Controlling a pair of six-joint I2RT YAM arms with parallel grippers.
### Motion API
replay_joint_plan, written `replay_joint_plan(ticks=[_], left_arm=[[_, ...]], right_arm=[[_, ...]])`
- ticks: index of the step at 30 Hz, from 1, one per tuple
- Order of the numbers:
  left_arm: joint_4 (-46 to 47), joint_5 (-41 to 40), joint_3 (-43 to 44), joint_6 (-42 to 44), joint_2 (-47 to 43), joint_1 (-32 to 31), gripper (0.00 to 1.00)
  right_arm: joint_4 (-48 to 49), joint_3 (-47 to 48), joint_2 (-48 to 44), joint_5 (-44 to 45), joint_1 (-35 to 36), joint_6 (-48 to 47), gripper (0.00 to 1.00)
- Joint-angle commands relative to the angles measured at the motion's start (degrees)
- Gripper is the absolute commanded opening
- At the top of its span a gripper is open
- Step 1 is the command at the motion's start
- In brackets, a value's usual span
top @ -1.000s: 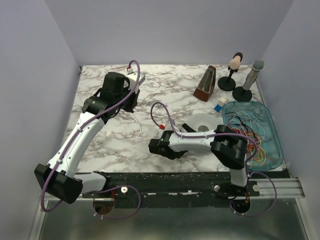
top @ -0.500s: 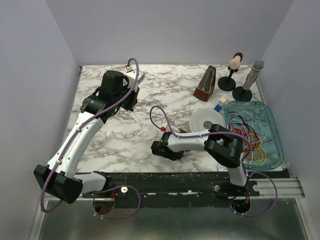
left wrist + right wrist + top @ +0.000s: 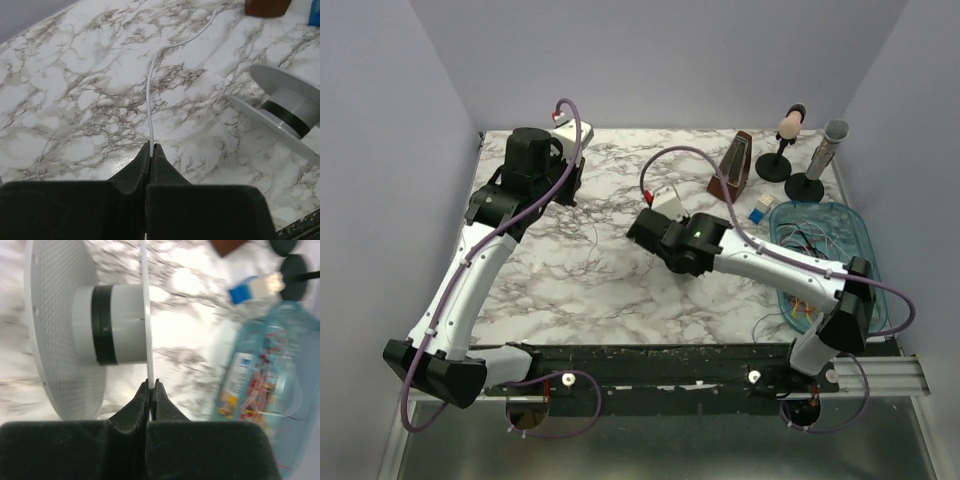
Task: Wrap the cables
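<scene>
A tangle of thin red, orange, yellow and green cables (image 3: 812,255) lies in the blue transparent tray (image 3: 865,262) at the right; the right wrist view shows the cables (image 3: 260,385) blurred. My left gripper (image 3: 151,146) is shut on a thin white cable (image 3: 150,100) that runs away across the marble. From above, the left gripper (image 3: 560,190) sits at the back left. My right gripper (image 3: 150,385) is shut on the thin flange of a white spool (image 3: 117,322) with a grey, black-banded hub. The right gripper (image 3: 650,230) is mid-table, and the arm hides the spool from above. The spool (image 3: 290,112) shows in the left wrist view.
A brown metronome (image 3: 732,168) stands at the back, with two microphones on round stands (image 3: 788,135) (image 3: 825,150) to its right. A small blue and white box (image 3: 760,208) lies by the tray's far corner. Walls close in on three sides.
My right gripper went from open to shut on the spool's flange, and the right arm rose and moved slightly back. The left arm drew back and left with the white cable.
</scene>
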Motion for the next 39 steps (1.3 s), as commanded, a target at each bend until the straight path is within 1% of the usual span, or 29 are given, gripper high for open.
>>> replay_joint_plan(ticks=[1,4,6,8,13,15,17,26,31,33,34,36,39], left_arm=[[-1.33,-4.48,2.86,1.08,-1.92,1.35,0.00],[-2.21,-3.26,3.74,1.08,-2.18,1.35,0.00],[-2.39,-2.38,3.84,0.38,-2.27,1.35,0.00],[-2.30,-1.76,3.49,-0.49,-2.27,1.35,0.00],[-1.60,-1.58,2.61,-2.78,-1.92,1.26,0.00],[-1.42,-1.49,2.52,-2.96,-1.48,1.18,0.00],[-1.51,-0.97,2.43,-5.33,-1.22,0.83,0.00],[-1.34,2.46,-0.12,-9.11,-0.16,-1.28,0.00],[-1.16,2.90,0.40,-9.38,0.54,-2.08,0.00],[-1.25,2.99,0.93,-9.20,0.80,-2.16,0.00],[-1.25,2.99,1.19,-9.11,0.98,-2.16,0.00],[-1.25,3.08,1.28,-9.02,1.16,-2.25,0.00],[-1.16,3.52,1.37,-9.02,1.33,-2.25,0.00]], right_arm=[[10.59,0.66,-3.41,-18.41,-6.16,-1.45,0.01],[14.55,0.65,-3.76,-23.08,-9.42,-0.14,0.01],[16.05,1.26,-3.24,-23.62,-11.35,1.70,0.01],[16.32,2.23,-2.10,-21.69,-12.33,3.90,0.01],[15.88,2.50,-1.65,-12.99,-14.00,16.28,0.01],[16.06,2.41,-1.57,-11.41,-14.18,20.76,0.01],[16.23,2.41,-1.65,-10.96,-14.18,24.11,0.01],[16.14,3.29,1.60,-12.98,-15.05,27.02,0.01],[16.41,4.08,2.65,-11.22,-15.14,27.02,0.02],[16.32,4.69,2.83,-11.57,-15.14,26.59,0.06],[16.32,4.78,2.66,-11.92,-15.14,26.24,0.09],[17.02,4.70,2.39,-12.54,-15.14,25.62,0.23],[18.60,4.43,1.95,-13.42,-15.14,23.52,0.50]])
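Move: My right hand already holds the white spool by one flange's rim, its middle about 6 cm ahead, 1 cm left and 8 cm below the fingertips. The bare table for it is some 14 cm ahead, 6 cm left and 15 cm down. The metronome stands roughly 20 cm ahead and 12 cm right, the blue-white box about 15 cm ahead and 20 cm right, both well below. From my left hand, gripping the cable, the spool is level fore-and-aft, some 16 cm right, 20 cm below. I swing the tilted spool upright with my right hand, carrying it about 8 cm forward and a little left, towards the cable, at nearly constant height; the wrist rolls its left side up some 40 degrees and turns clockwise about 25, then the fingers start opening around the flange. My left hand keeps its pinch on the cable, lifts slightly, then sinks back and drifts a little right. ##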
